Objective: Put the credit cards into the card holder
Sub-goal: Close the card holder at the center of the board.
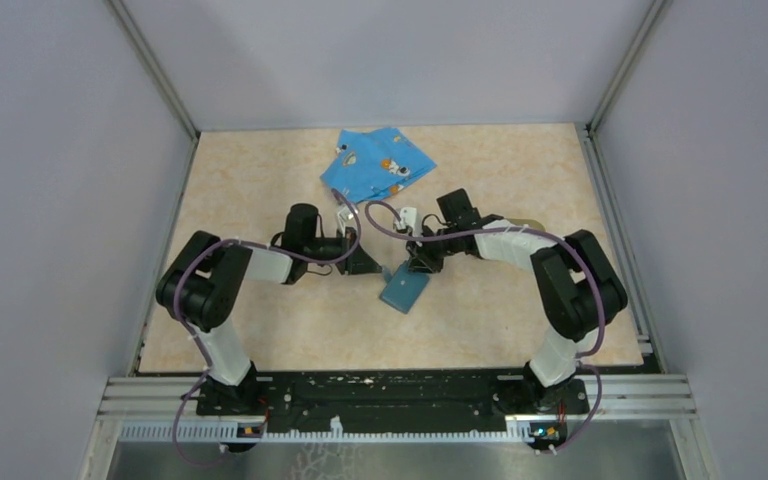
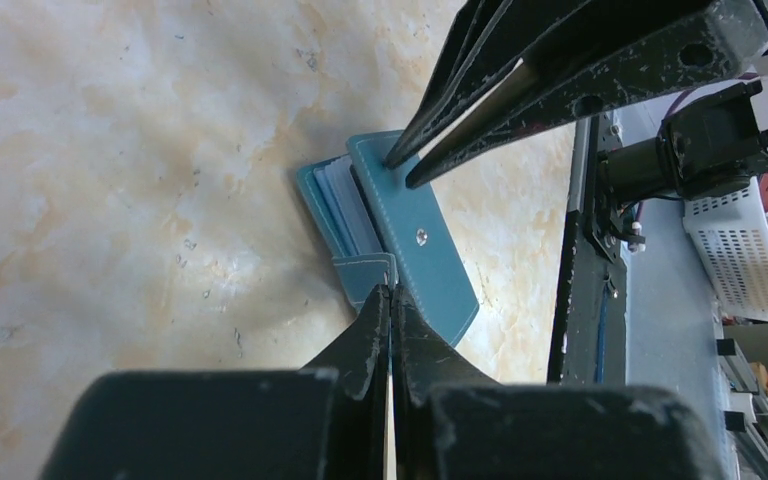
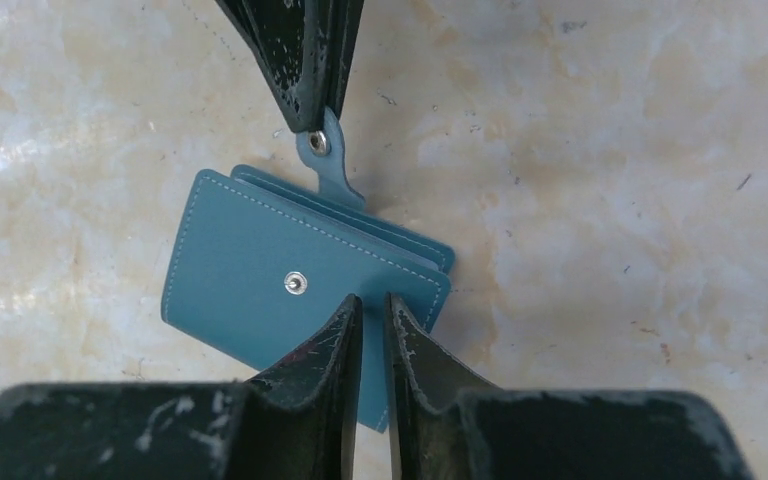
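Observation:
The teal-blue card holder (image 1: pixel 404 290) lies on the marbled table between my two arms. My left gripper (image 2: pixel 392 290) is shut on its snap tab (image 3: pixel 326 165), and the pale blue sleeves (image 2: pixel 345 205) show beside the front cover (image 2: pixel 425 255). My right gripper (image 3: pixel 372 300) has its tips down on that cover's edge, right of the centre snap (image 3: pixel 296 283). Its jaws stand a narrow gap apart, with blue cover showing through the gap. The credit cards are out of view.
A bright blue cartoon-print cloth (image 1: pixel 378 163) lies at the back of the table. A sliver of a tan tray (image 1: pixel 526 222) shows behind my right arm. The black frame rail (image 2: pixel 585 250) and a white perforated bin (image 2: pixel 740 250) are off the table's edge.

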Robot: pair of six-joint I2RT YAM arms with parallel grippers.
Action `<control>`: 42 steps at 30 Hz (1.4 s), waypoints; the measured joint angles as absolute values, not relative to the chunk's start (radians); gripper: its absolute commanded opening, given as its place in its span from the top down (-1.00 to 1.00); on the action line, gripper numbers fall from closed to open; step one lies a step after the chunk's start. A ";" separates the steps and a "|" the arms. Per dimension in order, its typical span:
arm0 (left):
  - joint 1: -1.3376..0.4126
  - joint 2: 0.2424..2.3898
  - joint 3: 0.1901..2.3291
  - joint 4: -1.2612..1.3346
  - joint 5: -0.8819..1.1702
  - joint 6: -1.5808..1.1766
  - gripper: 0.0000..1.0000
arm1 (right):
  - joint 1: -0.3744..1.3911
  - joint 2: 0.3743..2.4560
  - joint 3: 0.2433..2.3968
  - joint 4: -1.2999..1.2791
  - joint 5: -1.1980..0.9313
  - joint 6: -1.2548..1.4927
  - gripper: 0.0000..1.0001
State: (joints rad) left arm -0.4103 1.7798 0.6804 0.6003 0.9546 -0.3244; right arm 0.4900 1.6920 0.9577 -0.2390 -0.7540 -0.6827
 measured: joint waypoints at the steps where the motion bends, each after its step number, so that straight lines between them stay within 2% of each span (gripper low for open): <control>1: -0.415 1.787 0.687 0.602 0.955 -0.326 1.00 | 0.490 1.698 0.958 -0.231 -0.752 -0.647 0.74; 14: -0.496 1.842 0.744 0.605 0.905 -0.346 1.00 | 0.501 1.829 1.090 -0.334 -0.746 -0.475 0.78; 26: -0.593 1.842 0.771 0.535 0.772 -0.311 1.00 | 0.502 1.843 1.116 -0.379 -0.723 -0.419 0.79; 35: -0.608 1.842 0.771 0.529 0.734 -0.292 1.00 | 0.457 1.810 1.126 -0.415 -0.734 -0.399 0.69; 37: -0.609 1.842 0.771 0.527 0.733 -0.289 1.00 | 0.429 1.762 1.125 -0.416 -0.748 -0.417 0.63; 38: -0.609 1.842 0.771 0.527 0.733 -0.285 1.00 | 0.417 1.727 1.122 -0.414 -0.759 -0.441 0.54; 41: -0.611 1.841 0.771 0.521 0.732 -0.266 1.00 | 0.391 1.590 1.072 -0.411 -0.816 -0.612 -0.03; 42: -0.611 1.838 0.771 0.515 0.731 -0.255 1.00 | 0.391 1.546 1.045 -0.415 -0.836 -0.686 -0.16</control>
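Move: Over the card holder's far left side, the left hand already holds the strap in its shut fingers. The snap stud on the cover lies about 5 cm to its right, 3 cm back and 3 cm below; the holder's middle is 5 cm right and 4 cm back. The right hand's fingertips are on the cover, with the stud some 3 cm back and 1 cm left. The blue cloth lies about 24 cm ahead of either hand, and 7 cm left of the right one. Carrying the pinched strap across the card holder, the left hand travels about 5 cm right, then sinks some 2 cm towards the stud, fingers still shut. Meanwhile the right fingers press the cover down about 1.5 cm, rolling so the forward side dips nearly 20 degrees, then come free, shooting up some 8 cm, rolling back and opening. ##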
